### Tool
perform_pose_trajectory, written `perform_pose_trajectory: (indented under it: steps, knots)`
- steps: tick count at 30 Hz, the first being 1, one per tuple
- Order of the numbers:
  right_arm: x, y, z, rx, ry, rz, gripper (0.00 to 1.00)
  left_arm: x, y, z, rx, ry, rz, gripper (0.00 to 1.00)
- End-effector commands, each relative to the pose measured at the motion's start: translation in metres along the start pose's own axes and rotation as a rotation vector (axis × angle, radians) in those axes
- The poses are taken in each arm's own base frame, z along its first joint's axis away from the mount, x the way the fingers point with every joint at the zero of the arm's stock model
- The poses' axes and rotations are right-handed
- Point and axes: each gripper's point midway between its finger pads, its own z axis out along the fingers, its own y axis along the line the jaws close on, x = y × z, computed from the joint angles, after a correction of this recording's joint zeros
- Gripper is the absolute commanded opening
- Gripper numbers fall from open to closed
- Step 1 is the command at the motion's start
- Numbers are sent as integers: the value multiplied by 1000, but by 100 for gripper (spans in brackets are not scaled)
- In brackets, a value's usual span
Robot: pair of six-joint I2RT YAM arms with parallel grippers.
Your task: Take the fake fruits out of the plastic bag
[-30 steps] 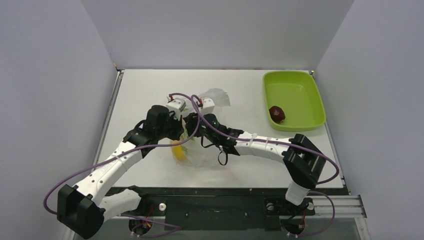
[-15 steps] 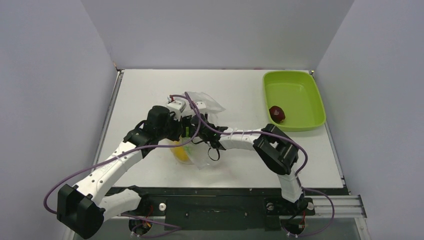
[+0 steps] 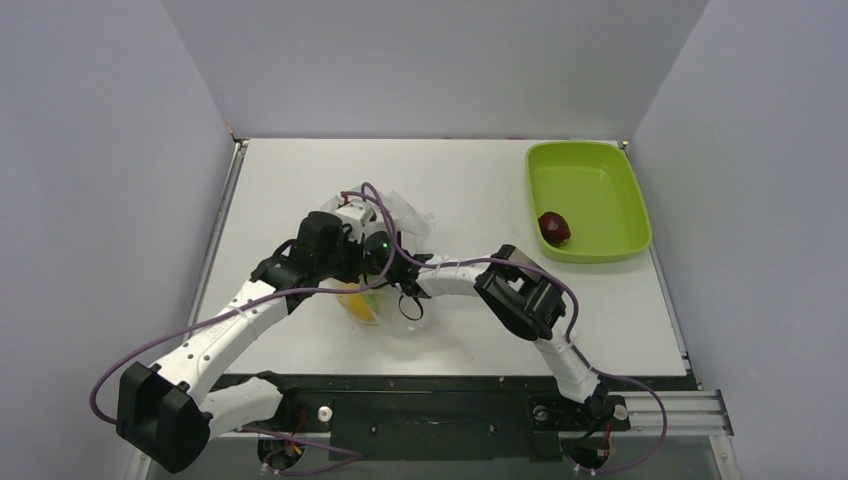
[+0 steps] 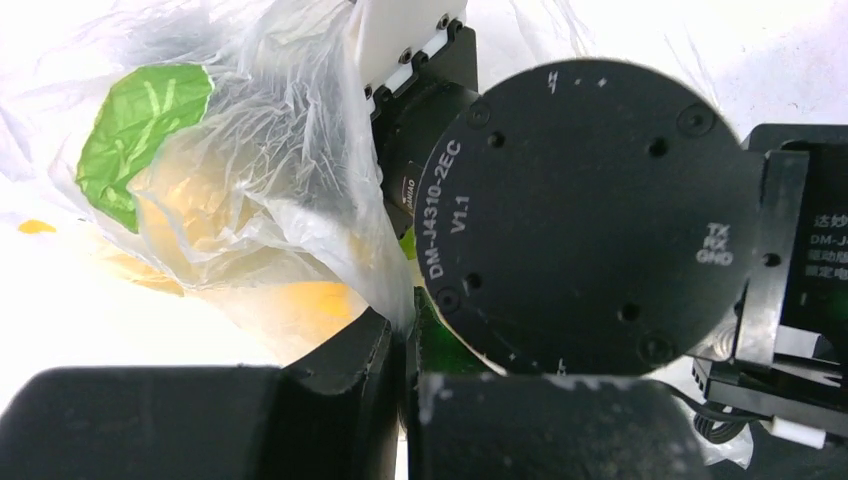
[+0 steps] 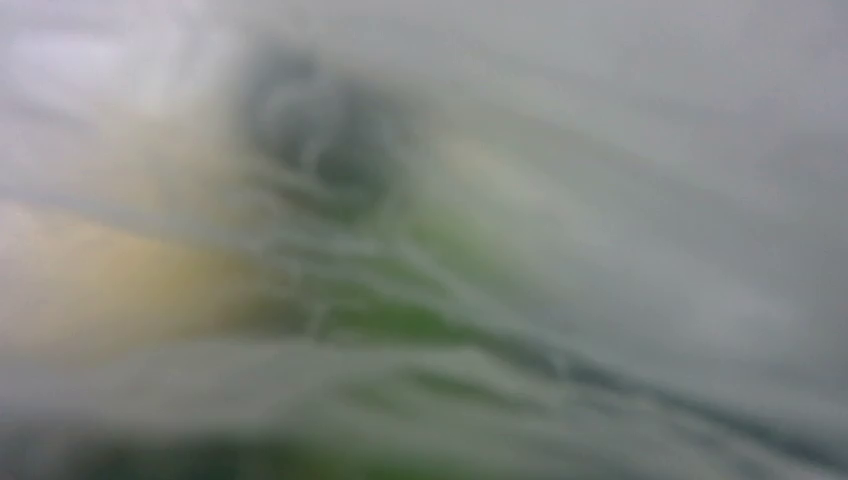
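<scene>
The plastic bag (image 3: pixel 404 214) lies crumpled at the table's middle, and both arms meet at it. My left gripper (image 4: pixel 410 320) is shut on a fold of the bag's film (image 4: pixel 290 130). Through the film I see a green fruit (image 4: pixel 140 120) and a yellow-orange one (image 4: pixel 300 300). From above, a yellow fruit (image 3: pixel 360 305) shows inside the bag, below the left gripper (image 3: pixel 364 264). My right arm's wrist (image 4: pixel 590 210) reaches into the bag, and its fingers are hidden. The right wrist view holds only blurred film (image 5: pixel 600 150) with yellow and green patches. One dark reddish fruit (image 3: pixel 554 227) lies in the tray.
A lime-green tray (image 3: pixel 600 185) stands at the back right of the table. The right arm's elbow (image 3: pixel 520 295) is folded over the table's right half. Purple cables loop around both arms.
The right arm has pushed left, deeper into the bag, with its elbow folding in toward the middle. The bag's top has bunched up. The left gripper has held its place.
</scene>
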Motion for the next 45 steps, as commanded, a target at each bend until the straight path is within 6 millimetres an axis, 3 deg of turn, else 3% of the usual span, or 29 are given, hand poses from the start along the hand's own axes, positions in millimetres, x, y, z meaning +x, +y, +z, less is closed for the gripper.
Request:
perform_pose_trajectory:
  steps: [1, 5, 8, 15, 22, 32, 42, 45]
  knots:
    - [31, -40, 4, 174, 63, -66, 44, -26, -8, -6, 29, -80, 22, 0]
    - [15, -49, -7, 171, 38, -44, 12, -25, -4, -4, 6, -75, 18, 0]
    - [0, -46, -18, 129, 21, -33, 1, -23, -2, -1, -4, -55, 17, 0]
    - [-45, -35, -66, 48, -71, -11, 0, -16, 13, 4, -90, -14, 10, 0]
    - [-65, -39, -105, 14, -131, 6, 0, -14, 13, 6, -90, -7, 12, 0]
    - [-103, -2, -154, -167, -232, 4, 0, -10, 9, 11, -65, 17, 15, 0]
    - [-147, 8, -205, -259, -331, 79, 0, -8, 6, 12, -50, 30, 17, 0]
    - [-153, 4, -217, -283, -347, 104, 0, -8, 7, 12, -52, 25, 16, 0]
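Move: The right hand is low inside the plastic bag, with the green grapes almost between its open fingers, about 1 cm ahead and 2 cm to its right, at roughly its own height. The dark fruit lies some 5 cm ahead and 1 cm left of this hand; the yellow fruit is about 9 cm back and 3 cm left. From the left hand, which already pinches the bag's rim, the grapes lie about 9 cm ahead, 3 cm right and 12 cm below. The right fingers shut on the green grapes as the hand eases a little forward and right, then draw them out of the bag: first rightward and back, then mostly straight up about 20 cm, ending some 8 cm right, the wrist tilting its fingers up and rolling, roughly 20 degrees in all. The left hand keeps its pinch on the bag's rim and sinks about 2 cm. ##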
